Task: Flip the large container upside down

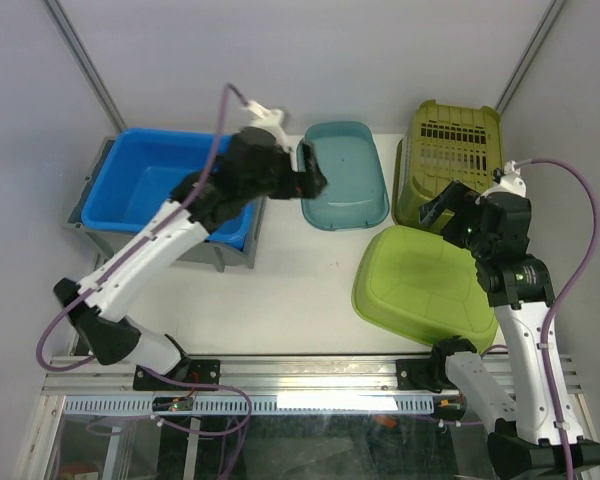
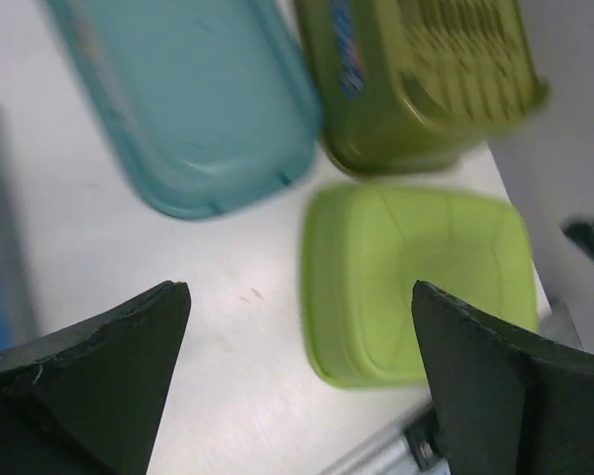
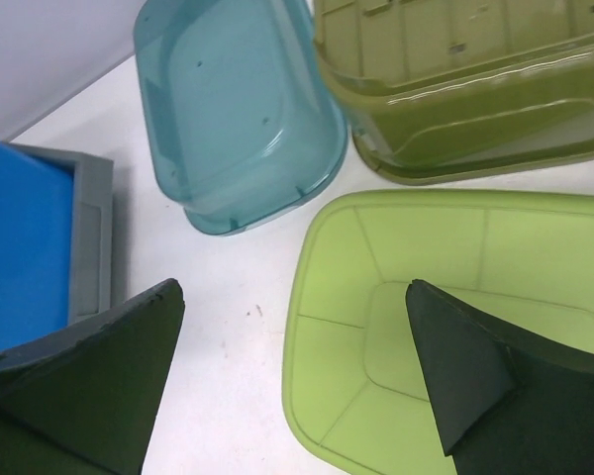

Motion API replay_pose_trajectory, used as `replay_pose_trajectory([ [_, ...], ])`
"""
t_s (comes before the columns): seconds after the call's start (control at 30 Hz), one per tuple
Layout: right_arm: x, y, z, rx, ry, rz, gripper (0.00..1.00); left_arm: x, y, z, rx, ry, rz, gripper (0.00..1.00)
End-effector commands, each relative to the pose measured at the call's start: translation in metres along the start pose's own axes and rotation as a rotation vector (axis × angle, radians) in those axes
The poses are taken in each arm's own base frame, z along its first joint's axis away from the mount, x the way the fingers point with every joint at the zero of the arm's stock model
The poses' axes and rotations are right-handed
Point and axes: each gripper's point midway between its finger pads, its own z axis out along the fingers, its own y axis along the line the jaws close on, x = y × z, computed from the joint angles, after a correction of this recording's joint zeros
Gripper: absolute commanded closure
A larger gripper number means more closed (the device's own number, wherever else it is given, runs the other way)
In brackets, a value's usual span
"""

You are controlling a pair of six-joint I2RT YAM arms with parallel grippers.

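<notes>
A large lime-green container (image 1: 420, 285) lies at the near right of the table with its base facing up; it also shows in the left wrist view (image 2: 416, 277) and the right wrist view (image 3: 455, 297). My right gripper (image 1: 435, 212) hangs open just above its far edge, and in the wrist view (image 3: 295, 287) its jaws straddle the container's left rim with nothing between them. My left gripper (image 1: 312, 172) is open and empty, raised over the left rim of a teal tub (image 1: 345, 175). The wrist view of the left gripper (image 2: 297, 297) is blurred.
A blue tub (image 1: 160, 190) sits inside a grey crate (image 1: 230, 255) at the far left. The upright teal tub (image 3: 238, 109) stands at the back middle. An olive slotted basket (image 1: 455, 160) lies at the back right, touching the lime container. Metal rail (image 1: 310, 375) along the near edge.
</notes>
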Motion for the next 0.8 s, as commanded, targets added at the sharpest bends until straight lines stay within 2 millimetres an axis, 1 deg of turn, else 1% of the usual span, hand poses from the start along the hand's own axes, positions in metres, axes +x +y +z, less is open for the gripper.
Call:
replay_pose_trajectory([
  [0.0, -0.009, 0.032, 0.005, -0.154, -0.015, 0.011, 0.01, -0.031, 0.097, -0.032, -0.384, -0.084, 0.027, 0.02],
  [0.03, -0.008, 0.032, 0.005, -0.155, -0.013, 0.013, 0.01, -0.033, 0.112, -0.033, -0.445, -0.087, 0.037, 0.02],
  [0.13, -0.008, 0.032, 0.005, -0.152, -0.009, 0.015, 0.01, -0.034, 0.145, -0.03, -0.601, -0.08, 0.082, 0.02],
  [0.2, -0.007, 0.03, 0.004, -0.145, -0.006, 0.014, 0.01, -0.033, 0.164, -0.024, -0.658, -0.063, 0.093, 0.02],
  [0.23, -0.005, 0.028, 0.004, -0.14, -0.004, 0.014, 0.01, -0.03, 0.174, -0.018, -0.679, -0.043, 0.095, 0.03],
  [0.3, -0.004, 0.027, 0.004, -0.133, -0.001, 0.015, 0.01, -0.023, 0.191, -0.008, -0.715, -0.007, 0.103, 0.05],
  [0.4, -0.002, 0.026, 0.003, -0.131, 0.004, 0.017, 0.01, -0.016, 0.205, 0.004, -0.734, 0.024, 0.111, 0.1],
  [0.5, -0.002, 0.026, 0.002, -0.133, 0.003, 0.019, 0.01, -0.008, 0.221, 0.012, -0.767, 0.057, 0.12, 0.21],
  [0.57, -0.002, 0.026, 0.001, -0.134, 0.003, 0.018, 0.01, -0.003, 0.228, 0.014, -0.783, 0.076, 0.122, 0.3],
  [0.7, -0.003, 0.026, 0.0, -0.133, -0.004, 0.02, 0.01, 0.008, 0.238, 0.02, -0.791, 0.118, 0.129, 0.47],
  [0.77, -0.002, 0.025, 0.0, -0.132, -0.003, 0.021, 0.01, 0.01, 0.239, 0.021, -0.789, 0.128, 0.135, 0.65],
])
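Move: The left hand, fingers wide open, is bound for the right-hand rim of the blue container, about 17 cm to its left, 9 cm ahead and 12 cm below; the blue container's middle lies roughly 16 cm farther left. The teal container sits about 12 cm ahead, nearly in line and some 26 cm below, and the upturned lime container 17 cm to the right, 10 cm back and 26 below. From the right hand that rim is about 33 cm left, 12 ahead and 9 below. The left hand swings some 17 cm left and about 10 cm forward, away from the lime container towards the blue container's right-hand rim, rising about 3 cm at first and then sinking some 14 cm onto the rim as it slows. On the way the wrist turns roughly 25 degrees counter-clockwise and rolls about 35 degrees, its left side rising, and over the last stretch the fingers, one inside the wall and one outside, close to about half their opening around the rim. ##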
